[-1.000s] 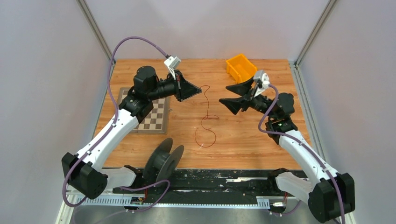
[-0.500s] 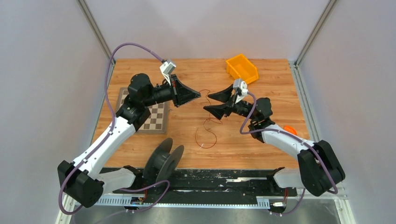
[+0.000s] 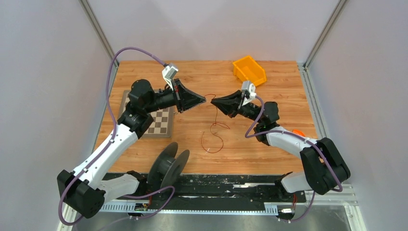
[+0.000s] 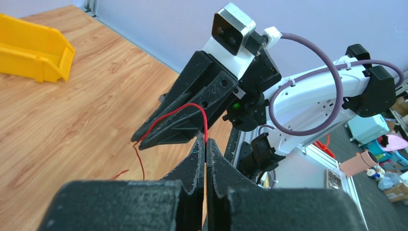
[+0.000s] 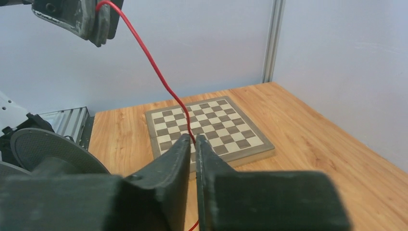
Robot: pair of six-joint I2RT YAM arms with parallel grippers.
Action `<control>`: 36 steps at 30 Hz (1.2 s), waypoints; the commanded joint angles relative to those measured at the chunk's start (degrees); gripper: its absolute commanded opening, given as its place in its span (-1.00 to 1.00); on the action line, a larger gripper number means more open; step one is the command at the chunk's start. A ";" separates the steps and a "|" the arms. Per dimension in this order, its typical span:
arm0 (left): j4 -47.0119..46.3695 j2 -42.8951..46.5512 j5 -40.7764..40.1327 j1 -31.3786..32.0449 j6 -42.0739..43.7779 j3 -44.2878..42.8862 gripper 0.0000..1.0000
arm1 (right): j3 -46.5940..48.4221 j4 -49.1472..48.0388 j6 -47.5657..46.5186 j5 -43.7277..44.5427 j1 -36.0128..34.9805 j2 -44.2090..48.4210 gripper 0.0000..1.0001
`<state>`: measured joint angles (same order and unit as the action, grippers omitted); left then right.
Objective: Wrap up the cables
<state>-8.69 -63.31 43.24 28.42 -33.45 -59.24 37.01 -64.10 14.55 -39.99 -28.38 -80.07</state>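
The cable [image 3: 212, 126] is a hair-thin red wire. Its upper end is held above the table and the rest hangs down into loose loops on the wood. My left gripper [image 3: 204, 100] is shut on the wire near its top end; in the left wrist view the wire [image 4: 180, 109] arcs out of my pinched tips [image 4: 205, 142]. My right gripper [image 3: 213, 101] faces it tip to tip and is shut on the same wire [image 5: 159, 72] a short way along, at its tips [image 5: 193, 139]. The dark grey spool [image 3: 167, 166] stands at the near edge, apart from both grippers.
A chessboard [image 3: 159, 121] lies on the left under the left arm, also in the right wrist view [image 5: 211, 126]. A yellow bin [image 3: 248, 70] sits at the back right. A small orange object [image 3: 299, 132] lies beside the right arm.
My right gripper has swung left from near the bin, closed from open, and now pinches the wire beside the left gripper. The left gripper has shifted slightly right and down, still holding the wire.
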 commanded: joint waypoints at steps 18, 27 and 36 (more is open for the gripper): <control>-3.27 3.22 0.11 0.14 -2.57 0.35 -1.00 | 2.08 -6.65 2.77 -3.86 -0.76 -2.42 -0.57; 2.05 4.58 -2.16 -0.02 0.11 0.19 -1.00 | -0.51 -8.35 5.27 0.89 -0.86 -0.09 -1.00; 43.89 10.83 -23.80 0.02 15.45 -7.46 0.23 | -0.47 21.65 -0.66 7.68 2.93 11.28 -1.00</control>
<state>13.72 -57.19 32.53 28.42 -26.61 -62.08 35.48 -58.35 18.26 -36.14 -26.39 -74.37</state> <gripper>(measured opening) 0.592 0.004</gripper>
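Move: The left gripper already holds the red cable's end. The right fingers, almost shut around the cable, lie about 6 cm ahead of the left hand, 3 cm to its right and 8 cm lower. From the right hand, that stretch of cable is right at the fingertips, the loose cable on the table roughly 25 cm below, 3 cm back and 3 cm right, and the yellow bin some 23 cm ahead, 17 cm right and 24 cm down. Almost in place at first, the right fingers close on the red cable, ease partly open, then shut fully while the left gripper keeps the end pinched, shifting only a centimetre back and up. Then the left opens more than halfway, lets go and backs off about 3 cm left and down, tipping some 10 degrees, as the right draws the cable about 3 cm to the right and slightly forward. ##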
